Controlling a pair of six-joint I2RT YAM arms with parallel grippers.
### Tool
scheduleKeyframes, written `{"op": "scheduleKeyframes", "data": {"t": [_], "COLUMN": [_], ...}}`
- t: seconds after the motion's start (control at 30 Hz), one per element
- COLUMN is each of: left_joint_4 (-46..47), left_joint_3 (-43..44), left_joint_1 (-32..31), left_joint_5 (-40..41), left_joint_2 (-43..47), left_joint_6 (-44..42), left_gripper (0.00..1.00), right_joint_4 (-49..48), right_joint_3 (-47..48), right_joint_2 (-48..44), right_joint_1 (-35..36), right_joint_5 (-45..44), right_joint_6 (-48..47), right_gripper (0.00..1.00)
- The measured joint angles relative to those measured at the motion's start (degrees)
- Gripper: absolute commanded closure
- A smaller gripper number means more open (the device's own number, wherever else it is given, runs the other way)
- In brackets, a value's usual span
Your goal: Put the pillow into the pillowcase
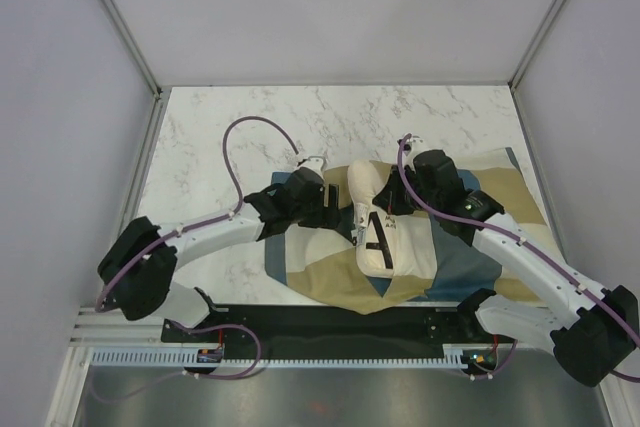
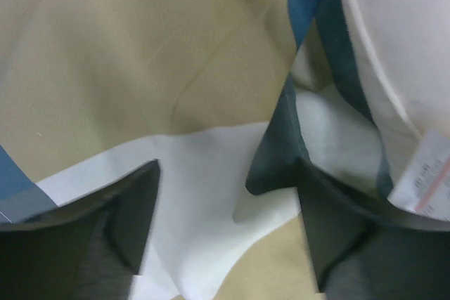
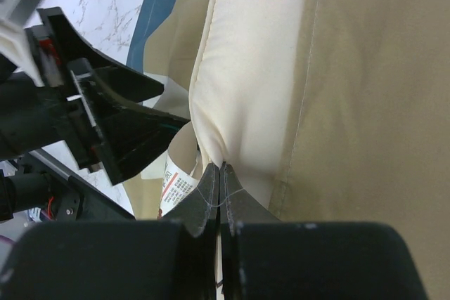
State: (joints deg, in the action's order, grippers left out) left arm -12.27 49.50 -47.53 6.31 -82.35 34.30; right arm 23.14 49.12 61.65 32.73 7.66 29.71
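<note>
The cream pillow (image 1: 372, 185) lies on the checked blue, tan and cream pillowcase (image 1: 505, 197) near the table's middle. My right gripper (image 1: 402, 199) is at the pillow's right side. In its wrist view the right gripper (image 3: 220, 167) is shut on a pinched fold of the pillow (image 3: 246, 68), beside a white care label (image 3: 174, 186). My left gripper (image 1: 338, 209) is at the pillow's left edge. Its wrist view shows the left gripper (image 2: 228, 173) open over the pillowcase (image 2: 140, 54), with cloth lying beneath the gap. The pillow (image 2: 401, 40) bulges at upper right.
The marble table (image 1: 250, 117) stretches behind and to the left of the cloth. Grey walls enclose it on three sides. A black rail (image 1: 330, 322) with both arm bases runs along the near edge. The left arm's purple cable (image 1: 232, 162) loops above the table.
</note>
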Motion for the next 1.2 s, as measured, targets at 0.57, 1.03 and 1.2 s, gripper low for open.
{"op": "scheduleKeyframes", "data": {"t": [0.57,1.03,1.2], "left_joint_4": [-11.5,-18.2,-19.4], "left_joint_3": [8.4,10.3,10.3], "left_joint_1": [3.4,4.0,4.4], "left_joint_5": [7.3,-5.2,-6.8], "left_joint_2": [6.0,14.1,15.5], "left_joint_6": [-2.7,-2.6,-2.6], "left_gripper": [0.98,0.98,0.98], "right_joint_4": [-0.5,-9.9,-11.5], "right_joint_3": [-3.0,-3.1,0.0], "right_joint_2": [2.0,19.4,23.3], "right_joint_1": [0.1,4.4,9.3], "right_joint_5": [2.2,3.0,-3.5], "right_joint_6": [-2.2,-1.6,-0.5], "right_gripper": [1.0,1.0,1.0]}}
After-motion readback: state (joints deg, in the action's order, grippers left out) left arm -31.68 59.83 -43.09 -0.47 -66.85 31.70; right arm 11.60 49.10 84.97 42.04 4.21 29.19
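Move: The pillowcase fold I want lies almost under my open left fingers, about 1 cm ahead and 3 below. The pillow's exposed end stands some 13 cm to their right and 2 back, with its white tag about 6 cm right and 2 back. My right hand already pinches that pillow end's upper edge; from this hand the same fold is roughly 12 cm left, 1 back and 12 down. I dip my left hand a couple of centimetres, shut its fingers on the pillowcase fold, then carry it up about 13 cm, easing left and finally back. With my right hand I keep my pinch on the pillow's edge and, once the cloth is rising, press on downward some 10 cm and then left about 6, tipping the fingers a little further down. ##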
